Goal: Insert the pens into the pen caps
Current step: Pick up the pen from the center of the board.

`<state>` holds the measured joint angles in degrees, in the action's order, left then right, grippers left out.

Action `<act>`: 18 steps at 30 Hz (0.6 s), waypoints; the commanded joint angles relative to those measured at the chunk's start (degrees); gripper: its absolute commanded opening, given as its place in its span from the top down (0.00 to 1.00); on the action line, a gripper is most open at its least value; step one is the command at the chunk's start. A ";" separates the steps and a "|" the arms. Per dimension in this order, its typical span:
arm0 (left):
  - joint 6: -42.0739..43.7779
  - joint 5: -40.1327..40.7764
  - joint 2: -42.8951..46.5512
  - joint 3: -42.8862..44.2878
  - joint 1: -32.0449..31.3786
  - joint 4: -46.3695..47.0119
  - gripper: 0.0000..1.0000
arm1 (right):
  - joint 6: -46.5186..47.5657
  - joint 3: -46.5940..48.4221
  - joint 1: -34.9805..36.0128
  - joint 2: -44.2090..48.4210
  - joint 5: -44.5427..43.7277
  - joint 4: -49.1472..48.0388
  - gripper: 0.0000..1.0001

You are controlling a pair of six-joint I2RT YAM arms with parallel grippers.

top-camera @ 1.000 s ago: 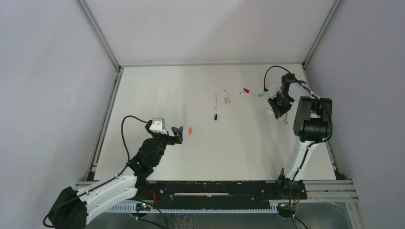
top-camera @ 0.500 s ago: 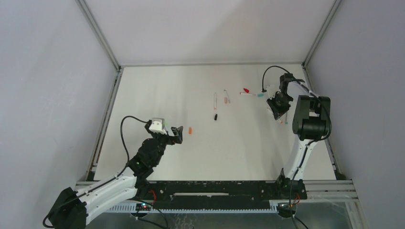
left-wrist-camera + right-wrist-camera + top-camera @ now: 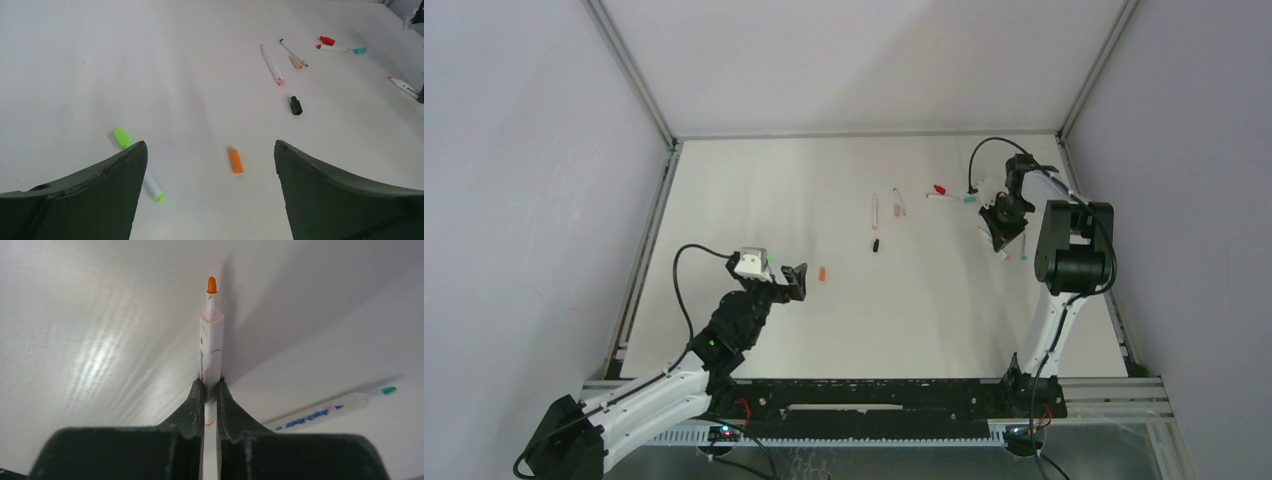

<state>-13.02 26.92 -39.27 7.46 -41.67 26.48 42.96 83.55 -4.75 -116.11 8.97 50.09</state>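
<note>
My right gripper is shut on a white pen whose orange tip points away from me, just above the table; in the top view this gripper is at the far right. A teal-tipped pen lies beside it. My left gripper stands open over the table, low at the left. An orange cap lies ahead between its fingers. A pen with a green cap is partly hidden by the left finger.
Farther back lie a black cap, two white pens, a red cap and a red-tipped pen beside a teal cap. Enclosure walls ring the table.
The right gripper has closed on the orange-tipped pen and shifted slightly left in the top view. The left arm has stayed where it was.
</note>
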 commanded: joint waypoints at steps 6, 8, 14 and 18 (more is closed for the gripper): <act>-2.18 -3.25 6.99 -1.97 0.17 -0.61 0.00 | -0.61 -2.72 1.28 12.92 21.66 3.72 1.00; -5.08 -6.99 9.07 -2.26 0.15 -0.91 0.00 | -0.47 -3.21 1.60 15.95 26.61 4.77 1.00; -15.46 -18.59 14.05 -3.88 0.13 6.24 0.01 | -0.88 -7.13 4.49 26.81 43.27 5.96 1.00; -22.88 -24.61 10.80 -3.58 -0.13 15.60 0.03 | 0.47 -11.71 8.15 33.36 53.65 5.43 1.00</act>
<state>-26.50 11.25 -25.91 4.19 -41.67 31.31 42.52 75.66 0.23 -88.09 47.16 54.39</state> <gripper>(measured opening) 0.979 0.101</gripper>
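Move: The orange-tipped pen is already shut in the right gripper at table level. The orange cap lies about 44 cm to the right gripper's left and 7 cm nearer the base. The black cap is some 31 cm to its left and roughly level, and a teal-tipped pen 6 cm to its right. From the open left gripper, the orange cap lies about 7 cm ahead, 9 cm right and 13 cm below, with the green pen 7 cm ahead and 2 cm left, equally low. Keep the right fingers shut on the orange-tipped pen and lift it about 16 cm while carrying it some 14 cm left and a little back, towards the left arm's side, swinging the fingertips from straight down out to the left. Meanwhile raise the open left gripper about 6 cm, drawing it back and right by 4 cm each, rolling its left side down some 20 degrees and turning it clockwise. ##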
